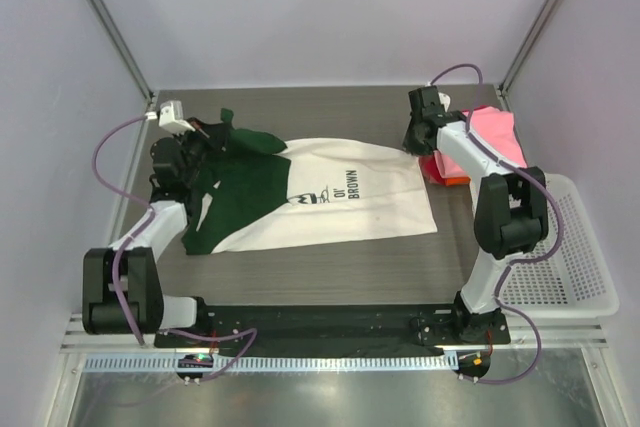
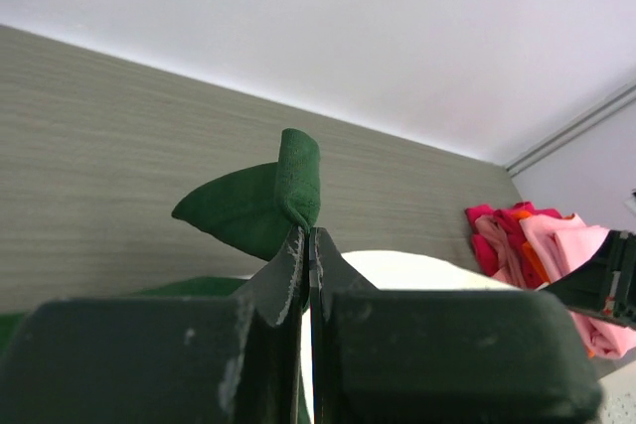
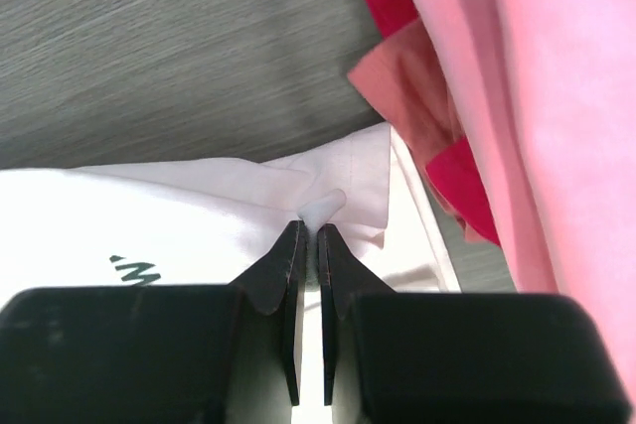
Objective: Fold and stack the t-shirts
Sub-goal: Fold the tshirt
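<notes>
A cream-white t-shirt point(image 1: 340, 197) with dark green sleeves and a "BROWN" print lies spread across the table, collar end to the left. My left gripper point(image 1: 205, 137) is shut on its dark green sleeve point(image 2: 263, 201) and holds that part lifted at the far left. My right gripper point(image 1: 412, 142) is shut on the shirt's white hem corner point(image 3: 343, 186) at the far right. A stack of folded pink, red and orange t-shirts point(image 1: 480, 142) sits just right of the right gripper and shows in the right wrist view point(image 3: 517, 96) and the left wrist view point(image 2: 537, 245).
A white plastic mesh basket point(image 1: 560, 257) stands at the right edge of the table beside the right arm. Walls and frame posts enclose the table at the back and sides.
</notes>
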Available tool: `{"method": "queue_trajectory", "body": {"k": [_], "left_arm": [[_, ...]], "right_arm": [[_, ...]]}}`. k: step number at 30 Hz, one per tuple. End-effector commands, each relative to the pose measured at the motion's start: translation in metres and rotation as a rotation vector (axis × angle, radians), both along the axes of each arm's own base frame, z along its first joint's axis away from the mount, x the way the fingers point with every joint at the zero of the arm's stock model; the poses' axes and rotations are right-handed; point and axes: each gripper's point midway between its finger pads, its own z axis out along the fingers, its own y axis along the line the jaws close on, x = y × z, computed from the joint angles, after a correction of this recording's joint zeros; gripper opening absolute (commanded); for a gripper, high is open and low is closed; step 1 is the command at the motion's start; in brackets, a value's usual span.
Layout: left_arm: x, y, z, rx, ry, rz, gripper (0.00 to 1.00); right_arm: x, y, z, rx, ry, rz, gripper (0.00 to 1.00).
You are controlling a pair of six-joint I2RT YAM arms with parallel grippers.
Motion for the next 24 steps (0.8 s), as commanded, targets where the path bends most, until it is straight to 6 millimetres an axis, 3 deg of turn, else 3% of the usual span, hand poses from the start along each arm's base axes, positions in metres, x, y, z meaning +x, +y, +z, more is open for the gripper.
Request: {"method": "queue_trajectory", "body": {"k": [1, 3, 5, 9, 12, 13, 15, 16, 17, 19, 20, 24], "left_arm": [[-0.023, 0.010, 0.030, 0.066, -0.141, 0.057, 0.00], [-0.041, 0.013, 0.034, 0.077, -0.168, 0.076, 0.00], [-0.054, 0.002, 0.036, 0.081, -0.186, 0.058, 0.00], [-0.082, 0.000, 0.026, 0.078, -0.183, 0.067, 0.00], [-0.102, 0.008, 0.003, 0.048, -0.119, 0.119, 0.00], [-0.113, 0.011, 0.004, 0.044, -0.127, 0.133, 0.00], [-0.126, 0.016, -0.012, 0.042, -0.093, 0.159, 0.00], [-0.131, 0.019, -0.027, 0.047, -0.039, 0.173, 0.00], [-0.141, 0.023, -0.024, 0.040, -0.060, 0.192, 0.00], [-0.152, 0.025, -0.039, 0.019, -0.006, 0.209, 0.00], [-0.159, 0.032, -0.037, 0.001, -0.023, 0.246, 0.00], [-0.181, 0.033, -0.062, -0.072, 0.032, 0.259, 0.00]], "right_arm": [[0.003, -0.002, 0.035, 0.029, -0.132, -0.051, 0.01], [-0.008, -0.005, 0.035, 0.032, -0.137, -0.063, 0.01], [-0.015, -0.006, 0.035, 0.044, -0.150, -0.074, 0.01], [-0.027, -0.011, 0.027, 0.044, -0.151, -0.101, 0.01], [-0.039, -0.019, 0.016, 0.024, -0.138, -0.133, 0.01], [-0.040, -0.022, 0.013, 0.012, -0.141, -0.150, 0.01], [-0.051, -0.028, 0.002, 0.000, -0.125, -0.176, 0.01], [-0.051, -0.029, 0.005, 0.007, -0.150, -0.183, 0.01], [-0.059, -0.033, -0.005, -0.009, -0.135, -0.196, 0.01], [-0.062, -0.035, -0.004, 0.012, -0.165, -0.222, 0.01], [-0.069, -0.038, -0.012, 0.003, -0.158, -0.240, 0.01], [-0.081, -0.046, -0.022, 0.020, -0.196, -0.312, 0.02]]}}
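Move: Both hands already pinch the raised far edge of the t-shirt. From the left hand, the shirt's near left corner lies about 21 cm back, 9 cm left and 22 cm below, with the shirt's lettering some 6 cm back and 22 cm right. From the right hand, the near right corner is about 18 cm back, 7 cm right and 9 cm below. The pink stack sits 16 cm right and 4 cm ahead of this hand. Still pinching the cloth, both hands draw the t-shirt's far part back over the rest towards its near edge. The left hand, gripping green fabric high up, travels back about 17 cm, dipping only late; the right, on the white, goes back about 9 cm and somewhat right, sinking 4 cm towards the end. The left wrist turns roughly 10 degrees counter-clockwise, the right as much clockwise; both grippers stay closed. ##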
